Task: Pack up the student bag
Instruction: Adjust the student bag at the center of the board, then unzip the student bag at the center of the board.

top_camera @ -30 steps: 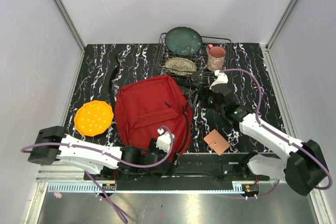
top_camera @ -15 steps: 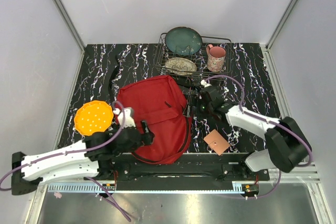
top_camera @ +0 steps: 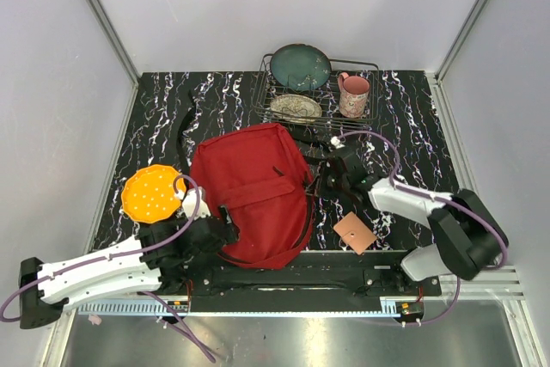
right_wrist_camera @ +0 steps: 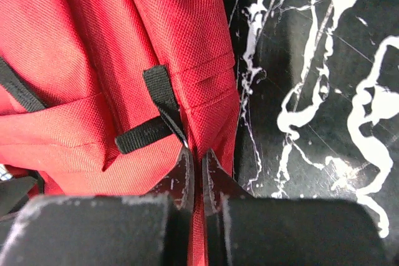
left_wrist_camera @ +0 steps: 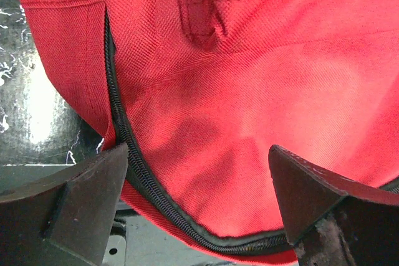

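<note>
The red student bag (top_camera: 253, 186) lies flat in the middle of the table, with black zipper trim and straps. My left gripper (top_camera: 225, 228) is at the bag's near left corner. In the left wrist view it (left_wrist_camera: 199, 197) is open, and the bag's red fabric (left_wrist_camera: 249, 91) and black zipper (left_wrist_camera: 134, 154) lie between its fingers (left_wrist_camera: 68, 204). My right gripper (top_camera: 325, 180) is at the bag's right edge. In the right wrist view it (right_wrist_camera: 197, 166) is shut on a fold of the bag's red fabric (right_wrist_camera: 212, 91), just below a black strap loop (right_wrist_camera: 156, 116).
An orange disc (top_camera: 153, 192) lies left of the bag. A brown square pad (top_camera: 354, 232) lies near the front right. A wire dish rack (top_camera: 284, 88) at the back holds a teal plate (top_camera: 300, 66) and a speckled plate (top_camera: 295, 107); a pink mug (top_camera: 353, 94) stands beside it. A black strap (top_camera: 182, 126) lies at the back left.
My left gripper swung from the bag's near right side to its near left corner. My right gripper moved left onto the bag's right edge. The bag shifted slightly.
</note>
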You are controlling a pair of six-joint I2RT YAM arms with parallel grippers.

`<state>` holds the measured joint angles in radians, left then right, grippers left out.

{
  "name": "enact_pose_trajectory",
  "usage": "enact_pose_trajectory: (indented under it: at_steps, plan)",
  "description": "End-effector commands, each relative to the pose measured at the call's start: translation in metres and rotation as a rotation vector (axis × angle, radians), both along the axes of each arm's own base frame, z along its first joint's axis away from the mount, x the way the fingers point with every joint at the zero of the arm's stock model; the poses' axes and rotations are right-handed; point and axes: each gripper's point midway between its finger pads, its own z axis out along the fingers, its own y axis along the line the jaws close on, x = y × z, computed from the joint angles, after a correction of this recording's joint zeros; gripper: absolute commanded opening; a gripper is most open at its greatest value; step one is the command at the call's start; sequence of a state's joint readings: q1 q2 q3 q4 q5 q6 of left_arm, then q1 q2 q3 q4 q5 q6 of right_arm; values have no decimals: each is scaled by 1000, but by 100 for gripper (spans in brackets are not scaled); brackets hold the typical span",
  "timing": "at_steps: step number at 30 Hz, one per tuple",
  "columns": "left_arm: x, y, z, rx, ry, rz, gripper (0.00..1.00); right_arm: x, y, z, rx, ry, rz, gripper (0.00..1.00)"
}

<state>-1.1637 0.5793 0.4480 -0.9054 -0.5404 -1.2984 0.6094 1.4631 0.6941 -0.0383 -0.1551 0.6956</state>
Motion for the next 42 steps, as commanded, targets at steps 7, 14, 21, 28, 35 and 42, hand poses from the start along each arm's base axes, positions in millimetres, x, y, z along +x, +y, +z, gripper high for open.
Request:
enact_pose_trajectory:
  at_steps: [7, 14, 21, 28, 35, 42]
  plan:
    - [32, -39, -4, -77, -92, -116, 99, -28, -69, 1, -15, -64, -326, 0]
    - [67, -60, 30, -3, -121, -219, 99, -24, -78, 8, -72, -85, -338, 24]
    - [63, -46, 67, -14, -142, -178, 99, -22, -89, 44, -52, -168, -380, 83]
    - [68, -47, 118, -95, -288, -199, 99, -27, -81, 51, 1, -151, -358, 92]
    - [94, -114, 146, -103, -288, -372, 99, -24, -66, 42, 22, -111, -322, 94]
    - [123, -183, 149, -178, -250, -454, 99, -28, -58, 38, 68, -90, -299, 93]
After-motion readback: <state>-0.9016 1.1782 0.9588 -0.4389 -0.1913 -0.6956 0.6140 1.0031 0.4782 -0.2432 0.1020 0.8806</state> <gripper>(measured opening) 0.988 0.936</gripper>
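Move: Right at the bag's right edge, the right hand's fingers are still shut on the red cloth; the bag's middle lies about 16 cm to its left, 2 cm back and 2 cm lower. The pink notebook is some 12 cm back and 10 cm right of that hand, on the table. From the open left hand, low over the bag's near-left corner, the bag's middle is roughly 11 cm ahead, 8 cm right and 4 cm down; the orange plate lies 12 cm ahead, 19 cm left. Dragging the bag's pinched edge about 6 cm right and 4 cm back, the right hand turns some 15 degrees clockwise, then opens wide, lets go and rises slightly above the edge. The left, fingers wide open, first sinks a little while moving forward and right along the bag's near-left part, seeming to help it over, then climbs well clear and swings right above the bag towards its right edge. ##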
